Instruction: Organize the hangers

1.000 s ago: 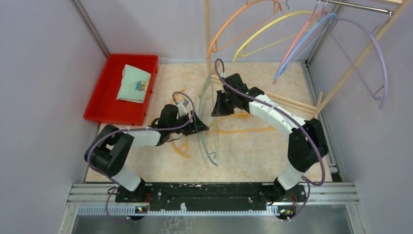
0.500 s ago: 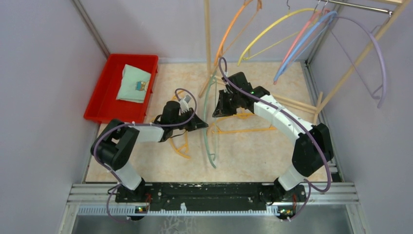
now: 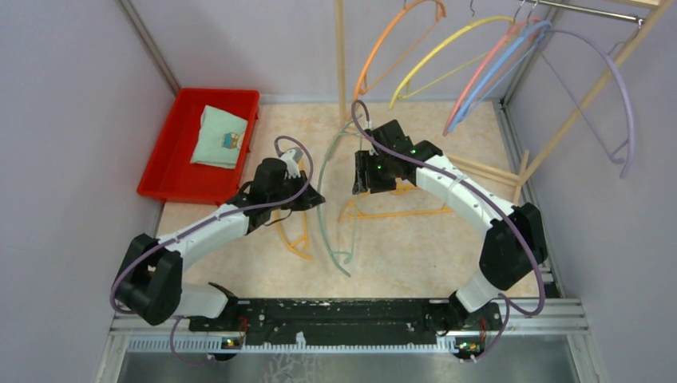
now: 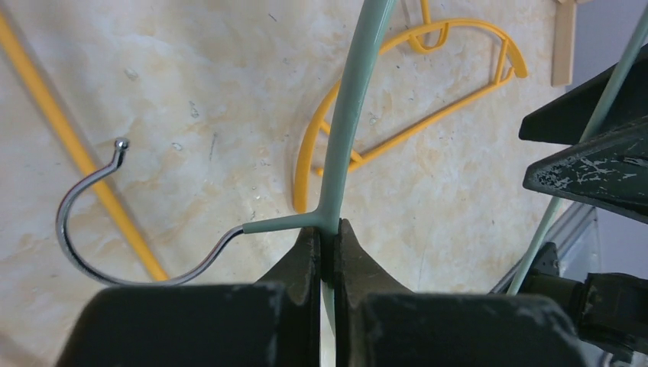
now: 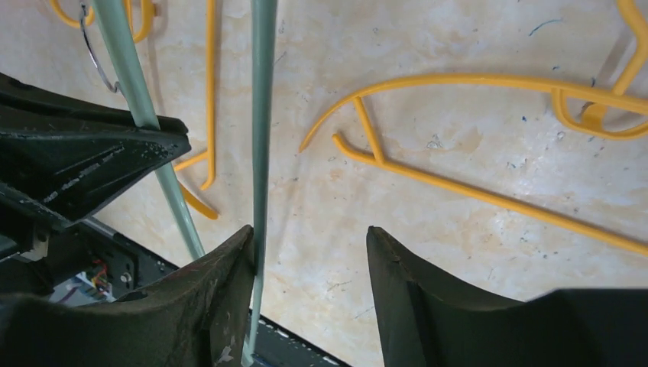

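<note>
A pale green hanger (image 3: 323, 223) stands on edge between the arms. My left gripper (image 4: 327, 229) is shut on its neck, just where the metal hook (image 4: 84, 199) joins the green hanger (image 4: 353, 99). My right gripper (image 5: 309, 233) is open, and a thin bar of the green hanger (image 5: 262, 115) rests against its left finger. In the top view the left gripper (image 3: 310, 198) and right gripper (image 3: 358, 183) face each other across it. Yellow hangers (image 3: 399, 214) lie on the table. Orange (image 3: 383, 40), yellow (image 3: 447, 48), pink, blue (image 3: 499, 68) and lavender (image 3: 619, 88) hangers hang on the rack.
A red bin (image 3: 164, 171) holding a folded cloth (image 3: 219, 137) sits at the back left. Wooden rack poles (image 3: 341, 56) rise at the back, with base bars (image 3: 479, 169) lying on the table to the right. Grey walls close in both sides.
The left gripper shut on the green hanger's neck, then the right gripper opened and let go of its bar. The left arm stretched out and the hanger shifted a little left.
</note>
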Robot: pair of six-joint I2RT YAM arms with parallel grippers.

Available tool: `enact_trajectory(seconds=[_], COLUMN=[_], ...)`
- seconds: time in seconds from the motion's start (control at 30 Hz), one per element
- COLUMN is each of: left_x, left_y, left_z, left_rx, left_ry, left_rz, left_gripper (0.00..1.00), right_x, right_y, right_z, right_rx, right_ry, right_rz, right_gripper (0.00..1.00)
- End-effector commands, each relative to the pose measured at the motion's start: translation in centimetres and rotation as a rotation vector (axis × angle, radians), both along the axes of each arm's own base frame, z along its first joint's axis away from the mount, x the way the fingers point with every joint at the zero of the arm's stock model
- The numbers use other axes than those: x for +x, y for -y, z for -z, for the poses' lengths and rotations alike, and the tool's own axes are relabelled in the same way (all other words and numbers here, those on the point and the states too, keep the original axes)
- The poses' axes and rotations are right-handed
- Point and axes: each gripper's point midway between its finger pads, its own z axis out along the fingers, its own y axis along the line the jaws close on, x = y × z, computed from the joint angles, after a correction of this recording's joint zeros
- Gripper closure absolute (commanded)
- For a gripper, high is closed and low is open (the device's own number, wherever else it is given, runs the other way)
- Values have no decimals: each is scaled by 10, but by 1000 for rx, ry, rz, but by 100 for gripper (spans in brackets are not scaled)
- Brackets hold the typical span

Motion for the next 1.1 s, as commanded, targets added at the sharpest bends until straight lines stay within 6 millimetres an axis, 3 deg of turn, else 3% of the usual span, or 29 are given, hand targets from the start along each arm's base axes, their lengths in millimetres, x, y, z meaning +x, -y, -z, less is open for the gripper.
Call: enact_trajectory(seconds=[0.0, 0.27, 0.6, 0.67, 0.8, 0.93, 1.07], left_x=[10, 16, 26, 32, 47, 57, 60], left_y=[-31, -55, -72, -67, -53, -28, -2], left_z=[-8, 8, 2, -10, -33, -48, -67], left_rx=[162, 286, 390, 382, 345, 250, 148], left_ry=[34, -83, -143, -143, -128, -129, -156], left_rz=[-102, -248, -356, -355, -345, -291, -232], left_gripper=[100, 100, 100, 100, 100, 100, 100], right_x=[5, -33, -67, -72, -76, -78, -75], right_y=[22, -6, -30, -40, -62, -78, -83], right_z=[-51, -88, -58, -55, -72, -92, -96], right_rx=[-87, -20, 12, 31, 79, 128, 135], right_ry=[196, 296, 276, 282, 353, 423, 457], right_rz=[-20, -151, -300, -347, -420, -460, -470], right_gripper=[46, 45, 45, 46, 46, 47, 47])
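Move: My left hand already pinches the green hanger beside its hook. The hanger's near end, which my right hand goes for, lies about 18 cm back, 7 cm to the right and slightly below it. From my half-open right hand that end is roughly 20 cm back, 3 cm left and 6 cm lower. One yellow hanger lies on the table some 14 cm right of this hand and 2 cm back; the left yellow hanger lies about 9 cm left of my left hand and 6 cm back. Keeping the pinch, my left hand swings about 7 cm left, then turns forward and up while easing back to the right, rolling some 25 degrees. Meanwhile my right hand backs away, rising about 7 cm, dips, then drifts left towards the hanger's near end, ending 9 cm back and turned about 30 degrees, mainly counter-clockwise, fingers still half open. ##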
